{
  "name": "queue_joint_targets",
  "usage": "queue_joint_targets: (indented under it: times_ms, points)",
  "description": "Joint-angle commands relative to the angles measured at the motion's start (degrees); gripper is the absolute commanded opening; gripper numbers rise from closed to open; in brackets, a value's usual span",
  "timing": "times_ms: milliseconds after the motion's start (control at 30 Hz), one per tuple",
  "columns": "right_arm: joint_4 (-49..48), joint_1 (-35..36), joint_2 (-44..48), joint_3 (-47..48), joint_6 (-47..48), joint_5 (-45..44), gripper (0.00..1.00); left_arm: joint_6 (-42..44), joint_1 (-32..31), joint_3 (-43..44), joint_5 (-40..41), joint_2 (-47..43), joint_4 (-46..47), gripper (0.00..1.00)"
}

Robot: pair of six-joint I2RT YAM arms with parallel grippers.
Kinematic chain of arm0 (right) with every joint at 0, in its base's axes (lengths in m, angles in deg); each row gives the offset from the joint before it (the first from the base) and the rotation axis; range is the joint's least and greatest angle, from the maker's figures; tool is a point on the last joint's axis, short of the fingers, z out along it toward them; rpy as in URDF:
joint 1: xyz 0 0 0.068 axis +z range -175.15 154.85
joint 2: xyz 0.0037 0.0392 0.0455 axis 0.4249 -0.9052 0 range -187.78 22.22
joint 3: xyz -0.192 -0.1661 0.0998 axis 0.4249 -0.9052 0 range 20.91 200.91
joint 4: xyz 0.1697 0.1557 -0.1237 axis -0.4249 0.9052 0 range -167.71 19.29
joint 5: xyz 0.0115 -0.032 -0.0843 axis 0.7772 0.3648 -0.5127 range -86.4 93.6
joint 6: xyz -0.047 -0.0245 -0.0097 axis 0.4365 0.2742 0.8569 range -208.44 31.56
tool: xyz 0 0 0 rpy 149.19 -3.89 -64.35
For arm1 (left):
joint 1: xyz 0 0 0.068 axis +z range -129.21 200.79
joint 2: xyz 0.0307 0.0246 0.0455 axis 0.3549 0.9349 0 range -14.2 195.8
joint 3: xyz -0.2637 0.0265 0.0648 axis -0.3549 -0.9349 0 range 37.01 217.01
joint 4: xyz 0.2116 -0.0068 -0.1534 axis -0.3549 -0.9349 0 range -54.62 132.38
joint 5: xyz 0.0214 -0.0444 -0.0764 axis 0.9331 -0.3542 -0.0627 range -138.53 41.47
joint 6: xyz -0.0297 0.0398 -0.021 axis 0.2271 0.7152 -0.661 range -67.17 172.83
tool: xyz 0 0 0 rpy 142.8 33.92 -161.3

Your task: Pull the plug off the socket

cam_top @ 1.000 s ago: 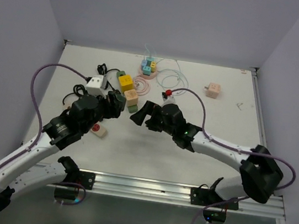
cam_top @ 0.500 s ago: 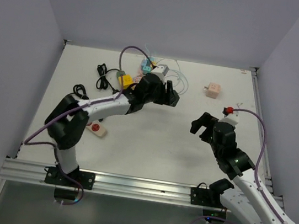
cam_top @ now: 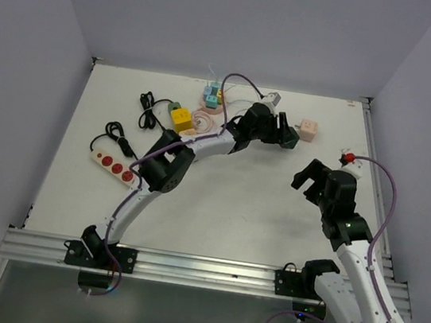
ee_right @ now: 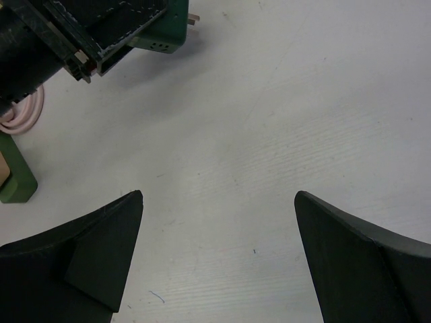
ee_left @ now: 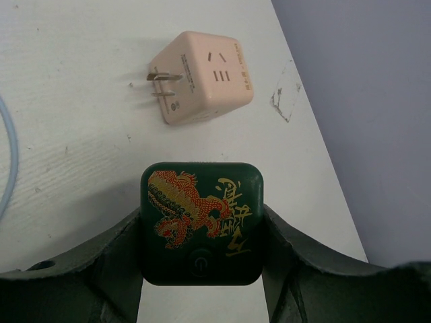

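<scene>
My left gripper (ee_left: 201, 232) is shut on a dark green plug (ee_left: 201, 222) with a red and gold dragon on its face. It holds the plug just above the table, free of any socket. In the top view the left arm reaches far to the back right, and its gripper (cam_top: 287, 135) sits beside a pink cube adapter (cam_top: 308, 130). From the right wrist the plug (ee_right: 168, 30) shows a bare prong. My right gripper (cam_top: 314, 179) hangs open and empty over bare table (ee_right: 219, 195), to the right of the plug.
The pink cube adapter (ee_left: 202, 74) lies on its side with its prongs pointing left, close to the table's right edge. A yellow cube socket (cam_top: 180, 116), several small coloured cubes (cam_top: 213, 95) and coiled cables lie at the back left. A white power strip (cam_top: 114, 165) lies at the left.
The left arm has swung from the middle left across to the back right, carrying the green plug. The right arm has drawn back from the centre to the right side.
</scene>
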Motion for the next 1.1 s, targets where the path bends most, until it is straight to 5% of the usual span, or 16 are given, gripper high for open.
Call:
queue_joint_targets:
  times_ms: [0, 267, 300, 333, 733, 1067]
  points:
    - [-3.0, -3.8, -2.2, 1.9, 1.1, 9.2, 0.99, -3.3, 0.3, 4.5, -1.7, 2.9, 4.9, 0.41]
    - [-5.8, -5.4, -3.4, 0.3, 1.2, 13.1, 0.99, -3.5, 1.2, 7.1, -2.4, 6.5, 3.5, 0.74]
    - [-5.9, -5.3, -3.5, 0.3, 1.2, 13.2, 0.99, -3.7, 1.5, 7.1, -2.5, 6.6, 3.1, 0.91]
    - [-5.9, -5.3, -3.5, 0.3, 1.2, 13.2, 0.99, -3.7, 1.6, 6.8, -2.5, 6.5, 2.8, 0.98]
    - [-4.6, -5.4, -2.9, 0.4, 1.6, 14.9, 0.99, -1.8, 5.1, -1.4, -1.4, -0.4, 0.0, 0.99]
    - [-7.4, -5.4, -3.4, 0.3, 2.7, 19.6, 0.99, 6.6, 3.9, 5.6, -6.1, -7.0, -6.0, 1.0]
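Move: The left hand still holds the green plug, and the bare table spot where it will be set down is almost straight below, about 7 cm down. A pink plug stands roughly 4 cm ahead and 6 cm to the right, some 4 cm lower; the pale blue cable coil lies about 12 cm to the left and 3 cm ahead on the table. From the right hand the set-down spot is some 16 cm ahead, 5 cm left and 12 cm below. The left hand lowers the green plug about 4 cm almost straight down beside the pink plug, and its fingers then spread to wide open and let go. Staying low with fingers open around the green plug, the hand shifts some 5 cm left and a little forward, away from the pink plug and towards the blue cable coil, taking the green plug along, while the empty right hand only drifts about 2 cm left. ##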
